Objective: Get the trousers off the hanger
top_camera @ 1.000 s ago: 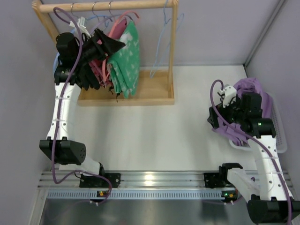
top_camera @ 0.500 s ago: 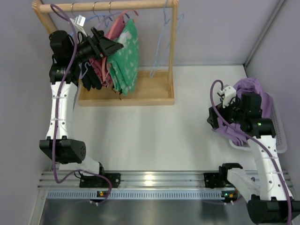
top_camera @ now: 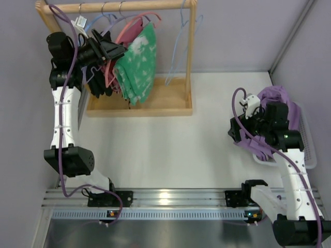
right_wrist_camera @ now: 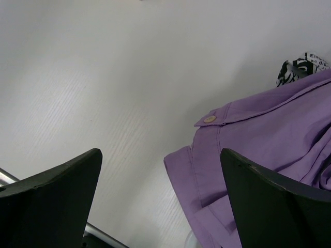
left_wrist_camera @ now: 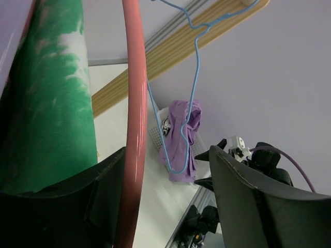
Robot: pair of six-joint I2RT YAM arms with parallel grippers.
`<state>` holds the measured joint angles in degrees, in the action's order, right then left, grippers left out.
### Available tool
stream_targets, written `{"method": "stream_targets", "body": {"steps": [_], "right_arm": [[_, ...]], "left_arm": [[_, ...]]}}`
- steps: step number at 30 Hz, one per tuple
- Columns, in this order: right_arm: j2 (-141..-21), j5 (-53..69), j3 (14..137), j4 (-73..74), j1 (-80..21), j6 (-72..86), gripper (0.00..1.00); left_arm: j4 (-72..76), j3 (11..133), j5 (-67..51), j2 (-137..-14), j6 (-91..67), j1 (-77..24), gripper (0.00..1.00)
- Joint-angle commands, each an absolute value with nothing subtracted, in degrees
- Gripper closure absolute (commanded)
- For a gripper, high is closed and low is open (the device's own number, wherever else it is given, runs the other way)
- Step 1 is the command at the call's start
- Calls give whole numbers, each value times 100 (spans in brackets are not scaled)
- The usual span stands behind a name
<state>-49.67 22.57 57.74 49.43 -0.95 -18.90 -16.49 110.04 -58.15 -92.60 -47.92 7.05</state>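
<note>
The green trousers (top_camera: 138,62) with whitish blotches hang folded over the salmon-pink hanger (top_camera: 135,23) on the wooden rack. My left gripper (top_camera: 115,50) is up at the rack, just left of the trousers. In the left wrist view the hanger's pink bar (left_wrist_camera: 135,103) runs between the open jaws, right against the left finger (left_wrist_camera: 103,196), with the trousers (left_wrist_camera: 46,103) to its left. The left gripper (left_wrist_camera: 168,155) is open. My right gripper (top_camera: 239,132) is at the right side of the table, open (right_wrist_camera: 160,155) and empty, over the edge of a purple cloth (right_wrist_camera: 269,134).
The wooden rack (top_camera: 119,6) has a base board (top_camera: 165,101) and also carries a pink-and-black garment (top_camera: 103,77) and light blue hangers (top_camera: 178,51). One blue hanger (left_wrist_camera: 194,77) hangs right of the pink bar. The purple cloth (top_camera: 279,101) lies over a white basket (top_camera: 310,150).
My left arm has moved up and to the left along the rack. The hanger and trousers have tilted, their lower end swinging out to the left. The right arm has not moved.
</note>
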Motion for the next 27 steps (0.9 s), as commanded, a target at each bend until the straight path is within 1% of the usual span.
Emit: {"method": "stream_targets", "body": {"steps": [1, 2, 4, 5, 7, 9, 11, 12, 17, 20, 21, 22, 23, 24, 27], "right_arm": [[-4983, 2417, 5836, 4843, -62, -1881, 1], [-4983, 2417, 5853, 4834, -53, -1881, 1], [-4983, 2400, 5862, 4869, -61, -1890, 0], [-4983, 2399, 5862, 4860, -62, -1890, 1], [-4975, 2408, 5845, 4860, -61, -1898, 1], [-4966, 2417, 5810, 4843, -53, -1881, 1], [-4975, 2426, 5792, 4843, -53, -1872, 1], [-4983, 2452, 5792, 4825, -53, -1863, 1], [-5027, 2470, 5818, 4816, -53, -1837, 1], [-5045, 2461, 5827, 4808, -53, -1846, 1], [-5054, 2461, 5836, 4808, -53, -1846, 1], [-5054, 2461, 5836, 4808, -53, -1837, 1], [-5071, 2461, 5853, 4808, -53, -1846, 1], [-5063, 2461, 5862, 4825, -53, -1846, 1], [-5071, 2461, 5880, 4799, -53, -1828, 1]], "left_arm": [[-1257, 11180, -6108, -9369, -5036, 659, 34], [-1222, 11180, -6152, -9378, -5132, 659, 40], [-1082, 11153, -6179, -9378, -5211, 659, 48], [-1029, 11145, -6240, -9334, -5273, 659, 53], [-967, 11101, -6266, -9308, -5308, 659, 55], [-914, 11074, -6293, -9255, -5378, 659, 59], [-774, 11013, -6337, -9229, -5510, 624, 64], [-739, 11004, -6354, -9220, -5546, 615, 68], [-476, 10960, -6302, -9211, -5703, 414, 71], [-265, 10899, -6205, -9281, -5957, 273, 81], [50, 10855, -6162, -9307, -6072, 229, 85], [262, 10828, -6135, -9334, -6204, 211, 93], [368, 10819, -6109, -9369, -6414, 202, 97], [508, 10819, -6074, -9387, -6503, 202, 100], [957, 10837, -5854, -9422, -6846, 193, 100]]}}
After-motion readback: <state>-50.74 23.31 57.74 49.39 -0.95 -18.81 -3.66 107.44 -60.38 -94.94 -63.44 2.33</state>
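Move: The arm of the pink hanger that carries the green trousers already runs between my left hand's open fingers, about 1 cm ahead of the hand point, level with it sideways and in height. The green trousers hang some 7 cm to the right, 2 cm ahead and 10 cm lower; the black clothes about 8 cm left, 3 cm back and 12 cm lower. From my idle right hand, that hanger arm is roughly 18 cm ahead, 47 cm left and 25 cm higher. I shut my left fingers from fairly wide to nearly closed, so they pinch the pink hanger's arm between the pads, almost in place at first. Then I carry the hand about 4 cm to the right along the rail, away from the black clothes, turning the wrist roughly 10 degrees, partly clockwise, while the fingers finish closing. ##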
